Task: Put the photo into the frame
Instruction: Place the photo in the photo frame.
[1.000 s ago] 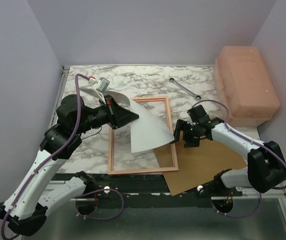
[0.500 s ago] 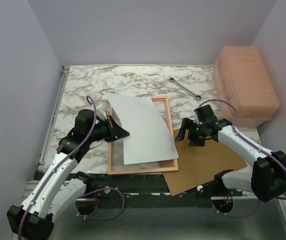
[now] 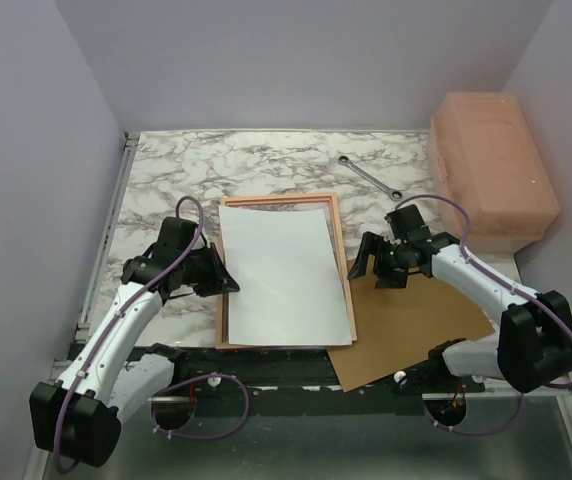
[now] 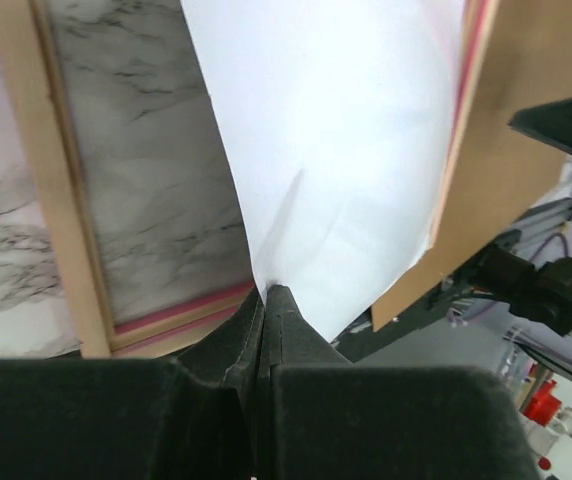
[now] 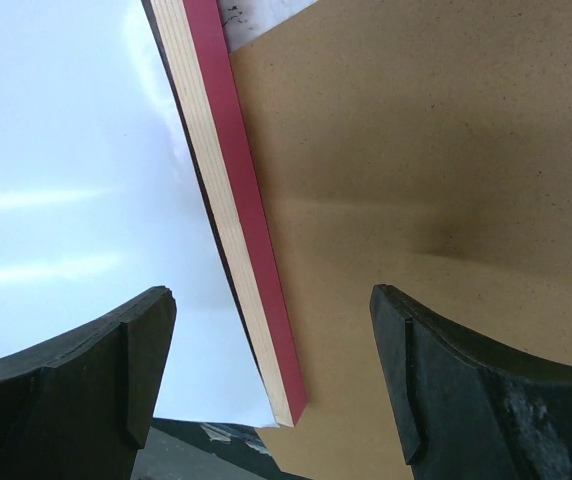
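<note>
The photo [image 3: 284,275] lies white side up, nearly flat over the frame [image 3: 339,245]. The frame's pale wood top and right rails show most around it. My left gripper [image 3: 228,281] is shut on the photo's left edge. In the left wrist view the white sheet [image 4: 346,150] rises out of the closed tips [image 4: 269,295], above the frame's wooden rail [image 4: 31,180]. My right gripper [image 3: 371,268] stands open low beside the frame's right rail. In its wrist view the rail's pink and wood edge [image 5: 236,230] runs between the spread fingers [image 5: 271,300], with the photo [image 5: 66,200] on the left.
A brown fibreboard backing panel [image 3: 416,320] lies under the frame's right side and reaches the near table edge. It shows as well in the right wrist view [image 5: 446,150]. A wrench [image 3: 369,177] lies at the back. A pink box [image 3: 493,165] stands at the right wall.
My left arm has lowered and drawn back, bringing the curled, lifted photo down flat over the frame. The right gripper shifted slightly and stayed open.
</note>
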Tool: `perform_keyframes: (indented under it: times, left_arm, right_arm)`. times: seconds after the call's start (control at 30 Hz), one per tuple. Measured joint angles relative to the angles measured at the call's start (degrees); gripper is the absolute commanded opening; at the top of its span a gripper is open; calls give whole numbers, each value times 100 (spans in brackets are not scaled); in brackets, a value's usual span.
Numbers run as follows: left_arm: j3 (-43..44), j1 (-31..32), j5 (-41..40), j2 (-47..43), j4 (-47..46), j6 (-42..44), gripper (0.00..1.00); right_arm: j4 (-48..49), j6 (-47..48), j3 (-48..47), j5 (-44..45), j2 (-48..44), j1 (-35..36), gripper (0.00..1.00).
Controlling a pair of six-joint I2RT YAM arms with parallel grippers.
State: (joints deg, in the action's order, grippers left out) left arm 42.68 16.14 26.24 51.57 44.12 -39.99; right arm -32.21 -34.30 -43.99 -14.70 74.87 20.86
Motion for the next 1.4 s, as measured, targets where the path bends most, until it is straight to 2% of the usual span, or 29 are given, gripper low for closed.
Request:
perform_keyframes:
  times: [0.37,0.67,1.4]
  left_arm:
    - [127,-2,-901,984,251,400,0]
    - [258,-2,-1049,1969,111,553,0]
    - [280,-2,-1419,1930,-570,94,0]
  right_arm:
    - [17,-15,70,0,-83,-7,87]
    - [20,-136,175,-90,-330,-31,87]
    - [595,-184,175,-610,413,-31,87]
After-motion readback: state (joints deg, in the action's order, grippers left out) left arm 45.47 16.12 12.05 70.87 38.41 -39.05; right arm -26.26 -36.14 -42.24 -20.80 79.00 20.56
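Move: The white-backed photo already hangs by its left edge from the shut left fingers, and the frame it belongs in has its middle about 8 cm ahead, 11 cm right and 12 cm below that hand. The frame's near-left corner lies some 9 cm back, 4 cm left. From the right hand the frame's middle is roughly 17 cm left and 4 ahead; its right rail's middle is 3 cm left, 4 ahead, and the brown board 14 cm right, 7 back, all some 5 cm lower. The photo, still pinched at its left edge, is lowered by the left hand about 7 cm and drawn left towards the left rail, the fingers tipping some 20 degrees nearer to straight down; then the hand carries it forward 3 cm or so, almost level. The right hand, fingers kept wide, eases about 2 cm left towards the photo's right edge and settles slightly lower. ##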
